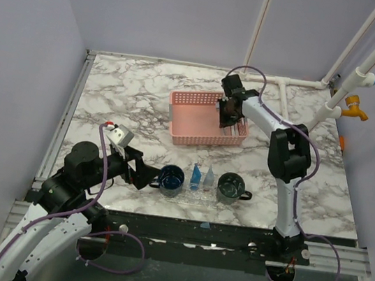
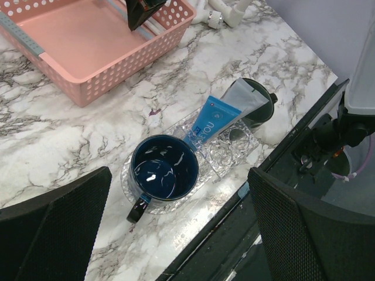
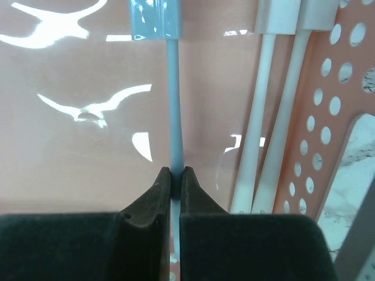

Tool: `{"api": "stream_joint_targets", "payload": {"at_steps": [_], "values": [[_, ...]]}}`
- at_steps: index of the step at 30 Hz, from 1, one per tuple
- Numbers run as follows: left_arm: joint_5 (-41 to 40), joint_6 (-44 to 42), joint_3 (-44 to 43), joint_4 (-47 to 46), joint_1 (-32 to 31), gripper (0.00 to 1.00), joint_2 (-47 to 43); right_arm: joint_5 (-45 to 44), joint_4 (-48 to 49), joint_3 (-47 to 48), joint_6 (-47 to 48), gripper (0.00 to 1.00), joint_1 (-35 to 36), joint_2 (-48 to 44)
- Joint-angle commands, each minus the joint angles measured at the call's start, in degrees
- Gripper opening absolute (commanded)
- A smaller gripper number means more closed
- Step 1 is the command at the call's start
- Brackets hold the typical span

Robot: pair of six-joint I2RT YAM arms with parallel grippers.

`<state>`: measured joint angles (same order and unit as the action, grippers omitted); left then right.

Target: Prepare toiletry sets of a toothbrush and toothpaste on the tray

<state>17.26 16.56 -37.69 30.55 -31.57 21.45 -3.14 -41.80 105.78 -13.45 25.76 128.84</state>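
Note:
The light-blue toothbrush (image 3: 173, 105) lies on the floor of the pink basket (image 1: 191, 116), and my right gripper (image 3: 176, 171) is shut on its handle; its capped head shows at the top of the frame. The top view shows the right gripper (image 1: 232, 115) reaching down into the basket's right end. The clear tray (image 1: 197, 197) sits near the front edge. It holds a navy mug (image 1: 171, 178), a dark green mug (image 1: 230, 186) and blue tubes (image 1: 196, 177) between them. My left gripper (image 2: 180, 175) hovers open left of the navy mug (image 2: 164, 167) and the tray.
Two white toothbrushes (image 3: 263, 117) lie along the basket's lattice wall (image 3: 328, 117), right of the held one. White pipes (image 1: 302, 83) run along the table's back edge. The table's front edge (image 2: 234, 205) lies close below the tray (image 2: 231, 155).

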Motion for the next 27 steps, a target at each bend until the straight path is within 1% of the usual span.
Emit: {"api": "stream_joint_targets", "payload": {"at_steps": [1,6,7,15,20,27], "values": [[-1.06,-0.82,0.43,-0.57,-0.07,0.99,-0.11,2.57,5.34,-2.62,-0.39,0.00,-0.36,-6.86],[-0.86,-0.82,0.36,-0.57,-0.06,0.99,0.16,2.70,11.06,-7.93,-0.49,0.00,-0.28,-13.05],[-0.85,-0.82,0.42,-0.57,-0.07,0.99,0.19,4.15,12.49,-9.09,-0.43,0.00,-0.20,-14.53],[-0.47,0.53,0.34,-1.05,-0.07,0.99,0.02,6.17,24.11,-19.52,-1.05,0.00,0.49,-25.79],[0.26,2.12,-1.50,-1.73,-0.05,0.99,0.28,10.33,28.46,-23.79,-3.07,0.00,2.02,-33.09],[4.24,5.92,-4.90,-4.97,-0.06,0.99,2.05,18.84,36.96,-30.90,-10.20,0.00,4.13,-44.24]]}}
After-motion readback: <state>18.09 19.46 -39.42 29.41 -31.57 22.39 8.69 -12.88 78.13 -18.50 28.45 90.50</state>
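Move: The blue toothbrush is already pinched at its handle, low in the basket, with two white toothbrushes about 3 cm to the right hand's right and level with it. The clear tray for the sets lies some 25 cm back and 6 cm left of this hand; on it the navy mug is 23 cm back, 15 left, and the blue toothpaste 22 back, 7 left. From the left hand the tray is about 6 cm ahead, 12 right and 21 below. The blue toothbrush, still pinched at its handle in the shut right fingers, is carried up out of the basket by about 20 cm, straight up at first. Over the second half the right hand also eases some 5 cm back and 4 left, while the wrist swings the fingers from steeply down towards forward and left, about 40 degrees. ##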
